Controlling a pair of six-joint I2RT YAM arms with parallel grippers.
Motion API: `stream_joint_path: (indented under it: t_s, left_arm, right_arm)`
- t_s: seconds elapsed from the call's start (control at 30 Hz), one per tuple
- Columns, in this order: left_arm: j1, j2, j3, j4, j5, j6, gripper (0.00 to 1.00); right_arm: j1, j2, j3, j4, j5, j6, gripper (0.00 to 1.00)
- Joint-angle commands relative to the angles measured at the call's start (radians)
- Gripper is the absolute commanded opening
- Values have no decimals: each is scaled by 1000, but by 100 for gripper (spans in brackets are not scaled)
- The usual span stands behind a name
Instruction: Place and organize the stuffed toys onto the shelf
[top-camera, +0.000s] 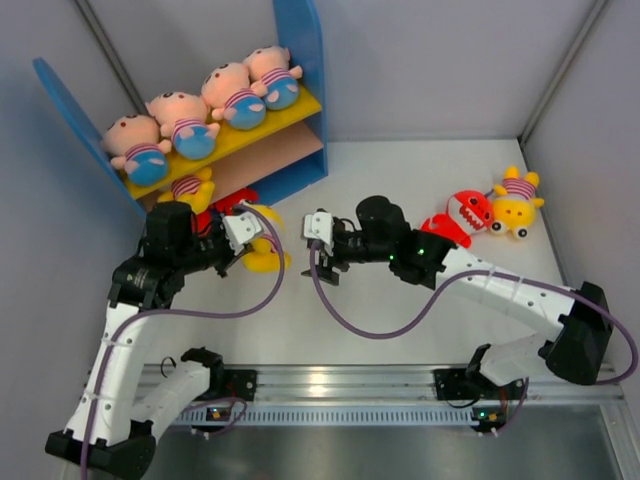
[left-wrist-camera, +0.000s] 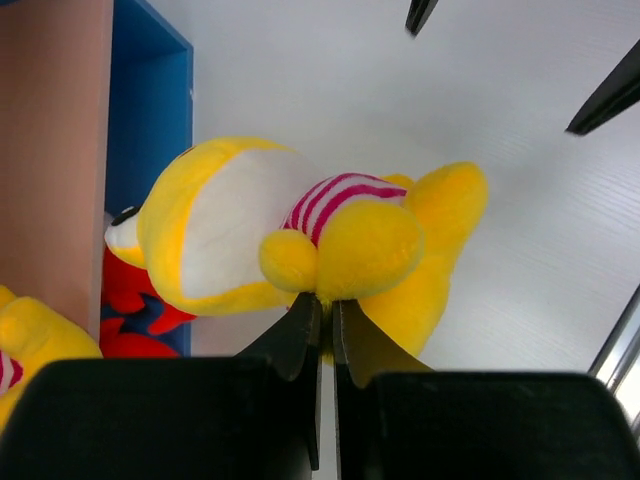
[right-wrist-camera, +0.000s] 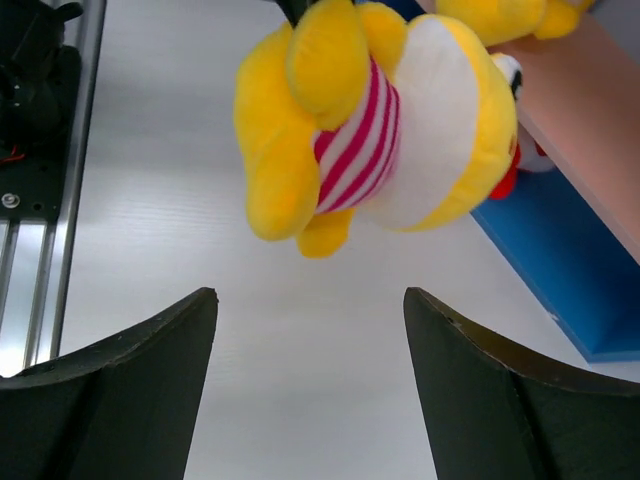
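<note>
The shelf (top-camera: 300, 60) stands at the back left, with several pink-faced stuffed toys (top-camera: 190, 125) lined up on its yellow upper board. A yellow toy (top-camera: 192, 188) lies on the pink middle board and a red monster (top-camera: 232, 203) on the blue bottom board. My left gripper (left-wrist-camera: 327, 300) is shut on a limb of a yellow striped-shirt toy (left-wrist-camera: 300, 225), which hangs just in front of the shelf (left-wrist-camera: 150, 110). Facing it, my right gripper (right-wrist-camera: 310, 295) is open and empty, a short way back from that toy (right-wrist-camera: 380, 130). A red monster (top-camera: 465, 214) and a yellow toy (top-camera: 516, 202) lie on the table at the right.
Grey walls close in the white table at the back and both sides. A metal rail (top-camera: 330, 385) with both arm bases runs along the near edge. In the left wrist view, the red monster (left-wrist-camera: 135, 310) and another yellow toy (left-wrist-camera: 25, 345) crowd the shelf's two lower boards.
</note>
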Motion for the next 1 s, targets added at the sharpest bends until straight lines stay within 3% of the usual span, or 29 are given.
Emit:
stream_joint_path:
  t_s: [0.0,0.53,0.97]
  left_arm:
    - [0,11,-14,115,-81,-15,0]
    - [0,132,-22,353,-218,34,0]
    - [16,337,-208,1005,-273,149,0]
  right_arm:
    - [-52,-91,-34,81,24,59,76]
    - [-187,-394,-263,95,100,71,78]
    - [-209,-444,-314,52,100,59,78]
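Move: The left hand already holds a yellow toy by its arm; the free spot on the pink middle shelf lies about 23 cm ahead of this hand, 5 cm right and 8 cm below. The yellow toy already on that shelf sits some 16 cm ahead and 14 cm left, the red toys on the bottom shelf about 13 cm ahead, 5 cm left and 20 cm down. From the empty right hand, the red shark toy is roughly 42 cm right, 13 cm ahead and 22 cm below. Keeping its pinch on the yellow toy's arm, the left hand carries the toy about 16 cm forward to the pink shelf's opening, speeding up, sinking some 3 cm only at the very end, while the wrist turns so the fingers point more forward. The right hand, open and already clear, backs off about 11 cm to the right, rising a little and then sinking again, its wrist turning some 15 degrees clockwise. ##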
